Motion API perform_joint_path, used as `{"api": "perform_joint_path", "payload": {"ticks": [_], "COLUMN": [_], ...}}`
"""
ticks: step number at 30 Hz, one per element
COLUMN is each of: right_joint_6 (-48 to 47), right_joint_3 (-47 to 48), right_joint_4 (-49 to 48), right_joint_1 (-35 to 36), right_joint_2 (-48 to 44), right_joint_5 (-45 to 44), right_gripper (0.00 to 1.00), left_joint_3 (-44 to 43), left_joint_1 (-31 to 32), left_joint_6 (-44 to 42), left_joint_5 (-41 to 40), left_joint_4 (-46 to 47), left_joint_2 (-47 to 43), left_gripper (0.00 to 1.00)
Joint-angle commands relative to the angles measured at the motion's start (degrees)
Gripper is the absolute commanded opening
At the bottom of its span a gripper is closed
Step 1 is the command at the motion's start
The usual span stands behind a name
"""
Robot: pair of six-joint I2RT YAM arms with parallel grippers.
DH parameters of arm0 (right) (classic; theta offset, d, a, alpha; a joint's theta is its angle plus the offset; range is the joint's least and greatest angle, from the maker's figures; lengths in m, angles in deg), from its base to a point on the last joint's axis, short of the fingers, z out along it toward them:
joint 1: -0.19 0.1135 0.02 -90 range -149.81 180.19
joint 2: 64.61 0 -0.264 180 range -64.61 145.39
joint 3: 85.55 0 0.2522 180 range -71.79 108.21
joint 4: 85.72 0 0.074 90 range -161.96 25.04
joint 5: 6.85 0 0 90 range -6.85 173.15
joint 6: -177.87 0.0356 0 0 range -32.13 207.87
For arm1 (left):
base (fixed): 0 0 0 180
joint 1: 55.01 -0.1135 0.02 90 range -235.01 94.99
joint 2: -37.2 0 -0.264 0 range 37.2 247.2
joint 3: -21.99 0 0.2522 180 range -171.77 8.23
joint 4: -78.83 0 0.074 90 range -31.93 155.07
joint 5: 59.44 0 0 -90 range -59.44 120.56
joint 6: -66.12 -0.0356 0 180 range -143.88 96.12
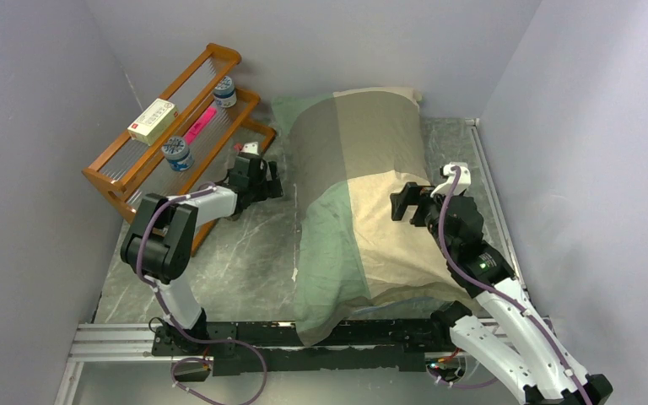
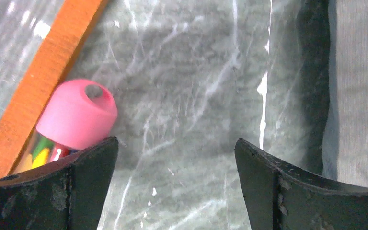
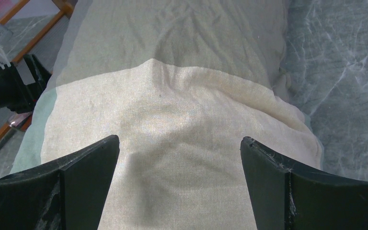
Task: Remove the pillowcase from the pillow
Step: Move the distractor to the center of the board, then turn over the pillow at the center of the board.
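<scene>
The pillowcase [image 1: 350,198], in big beige, olive and green checks, lies lengthwise down the middle of the marble table with the pillow inside it; the pillow itself is hidden, only its plump bulk shows. My left gripper [image 1: 276,182] is low over bare table just left of the pillowcase, open with nothing between its fingers [image 2: 176,143]; the cloth's edge [image 2: 359,96] lies beyond its right finger. My right gripper [image 1: 401,202] hovers open above the beige check [image 3: 182,110], its fingers apart over the cloth [image 3: 179,141] and holding nothing.
A wooden rack [image 1: 177,126] stands at the back left with a white and red box [image 1: 151,120], two small bottles [image 1: 177,153] [image 1: 224,90] and a pink item [image 1: 201,125]. A pink-capped tube [image 2: 79,112] lies by the rack's rail [image 2: 43,72]. Walls close both sides.
</scene>
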Motion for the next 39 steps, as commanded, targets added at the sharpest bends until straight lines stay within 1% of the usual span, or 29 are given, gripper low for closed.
{"api": "perform_joint_path", "payload": {"ticks": [1, 12, 16, 19, 23, 30, 35, 39], "right_joint_6": [-0.66, -0.77, -0.84, -0.64, -0.24, 0.43, 2.08, 2.91], "right_joint_3": [3.37, 4.23, 3.91, 3.64, 3.78, 4.67, 6.28, 6.59], "right_joint_4": [0.26, 1.00, 0.99, 0.84, 1.34, 2.35, 6.91, 8.30], "right_joint_1": [0.28, 0.28, 0.28, 0.31, 0.28, 0.28, 0.28, 0.28], "right_joint_2": [-1.16, -0.87, -1.21, -1.03, -0.34, 0.67, 2.95, 4.53], "right_joint_5": [-1.52, -1.37, -1.94, -1.98, -2.42, -3.28, -10.34, -10.39], "right_gripper": [1.00, 1.00, 1.00, 1.00, 1.00, 1.00, 1.00, 1.00], "left_joint_3": [-2.81, -2.92, -2.46, -2.15, -1.50, 1.01, 3.62, 4.73], "left_joint_1": [-1.99, -6.06, -7.24, -7.09, -6.45, -5.21, -2.96, -0.20], "left_joint_6": [-1.55, -1.75, -1.82, -2.04, -2.04, 0.48, 1.09, 1.65], "left_joint_5": [-2.32, -5.07, -3.93, 0.00, 5.24, 10.64, 11.64, 12.94], "left_joint_4": [-0.41, -2.89, -2.52, -1.72, -0.88, -0.09, -0.05, -0.99], "left_joint_2": [1.32, 3.44, 3.06, 2.18, -0.58, -7.03, -13.20, -18.42], "left_gripper": [0.98, 0.97, 0.97, 0.97, 0.98, 0.97, 0.97, 0.97]}}
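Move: The open left hand is low over the table. The bottle with the pink cap stands about 7 cm to its left and 1 cm ahead, at much the same height, and the wooden rack's bottom rail runs just beyond the bottle, about 10 cm left of the hand. The pillow's near edge is roughly 10 cm to that hand's right. From the right hand, the bottle is some 42 cm left, 15 cm ahead and 21 cm lower. Leftward and low, after a creep of about 1 cm forward, the left hand shoves some 4 cm, the outside of its left finger pushing the bottle along against the rack's bottom rail. It then comes free, climbing about 8 cm while drawing back and to the right towards the pillow side, fingers open throughout. Late on, the right hand eases 2 cm to its right, turning slightly clockwise. ##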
